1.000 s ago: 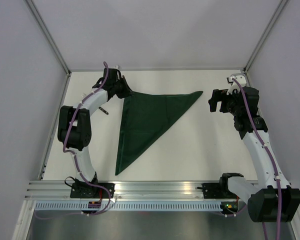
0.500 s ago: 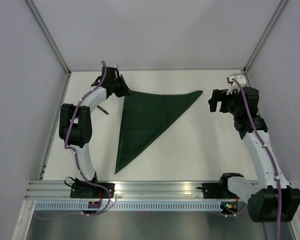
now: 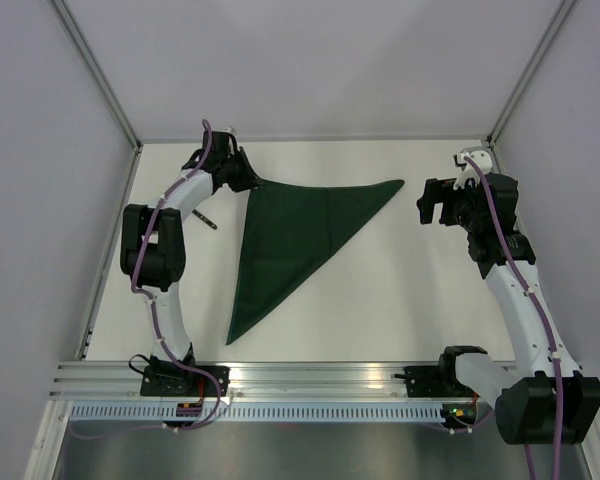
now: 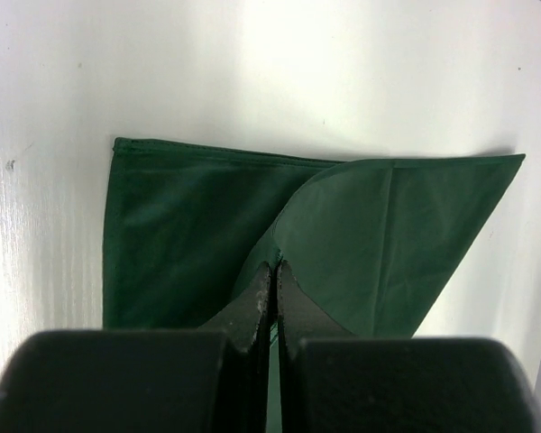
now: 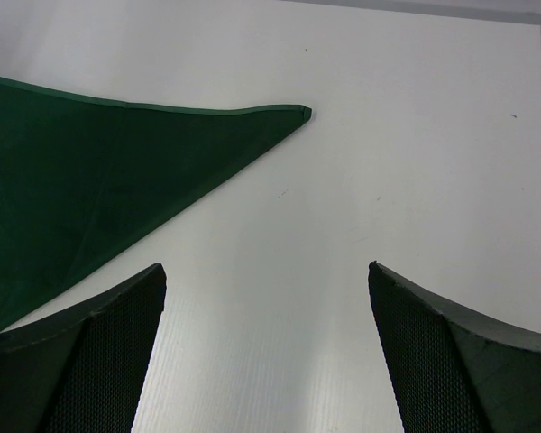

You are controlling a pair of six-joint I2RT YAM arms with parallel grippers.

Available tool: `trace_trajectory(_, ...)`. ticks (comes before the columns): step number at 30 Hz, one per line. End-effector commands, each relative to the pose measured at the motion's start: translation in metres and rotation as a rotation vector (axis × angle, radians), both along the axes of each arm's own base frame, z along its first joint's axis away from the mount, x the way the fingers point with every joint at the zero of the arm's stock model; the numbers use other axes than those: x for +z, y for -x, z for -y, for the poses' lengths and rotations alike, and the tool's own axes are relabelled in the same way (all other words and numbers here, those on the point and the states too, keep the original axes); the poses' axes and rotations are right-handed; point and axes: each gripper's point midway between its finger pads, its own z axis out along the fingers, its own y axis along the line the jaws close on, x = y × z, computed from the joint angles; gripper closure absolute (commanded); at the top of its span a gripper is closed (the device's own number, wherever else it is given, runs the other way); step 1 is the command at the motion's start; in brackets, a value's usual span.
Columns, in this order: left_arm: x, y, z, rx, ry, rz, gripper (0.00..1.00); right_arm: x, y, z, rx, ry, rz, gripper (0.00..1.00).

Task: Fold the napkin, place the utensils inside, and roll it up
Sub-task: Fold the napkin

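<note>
The dark green napkin [image 3: 290, 235] lies folded into a triangle on the white table [image 3: 400, 290]. One tip points right and another points toward the near edge. My left gripper [image 3: 252, 183] is shut on its far-left corner. In the left wrist view the closed fingertips [image 4: 275, 264] pinch a raised fold of the napkin [image 4: 180, 225]. My right gripper [image 3: 425, 208] hovers open just right of the napkin's right tip. In the right wrist view that tip of the napkin [image 5: 90, 162] lies straight ahead of the right gripper [image 5: 266, 266], apart from it. The utensils are partly in view beside the left arm.
A utensil's short dark handle lies on the table beside the left arm. Grey enclosure walls [image 3: 40, 200] bound the table on three sides. A metal rail [image 3: 310, 375] runs along the near edge.
My left gripper has shifted slightly left and away, dragging the napkin's corner with it. The napkin's near tip slid a little left. The right arm has not moved.
</note>
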Motion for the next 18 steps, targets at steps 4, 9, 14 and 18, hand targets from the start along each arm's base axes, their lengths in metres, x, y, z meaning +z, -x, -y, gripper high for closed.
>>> trace_trajectory(4,-0.003,-0.007,-0.005,-0.018,-0.02,0.01,0.81,0.017,-0.002,0.0,-0.001,0.006,0.042,0.02)
trace_trajectory(9,0.004,-0.018,-0.036,0.069,-0.064,0.035,0.44,0.017,-0.001,-0.001,0.003,0.005,0.042,0.02)
trace_trajectory(14,0.017,-0.021,-0.083,0.214,-0.117,0.047,0.27,0.017,-0.001,-0.001,0.008,0.004,0.042,0.02)
trace_trajectory(18,0.016,0.005,-0.129,0.406,-0.233,0.001,0.27,0.02,0.001,-0.003,0.017,-0.002,0.05,0.02)
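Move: The left hand already holds the napkin's folded-over flap low above the cloth; the napkin's far left corner lies about 3 cm left, 1 cm ahead and 5 cm below it. The fork is roughly 18 cm left and 6 cm back, the napkin's right tip some 39 cm right and 1 cm ahead, both on the table. From the right hand that corner is about 43 cm left, 15 cm ahead and 18 cm below. The left hand dips slightly, opens to free the napkin flap, then sweeps about 9 cm left towards the fork. ##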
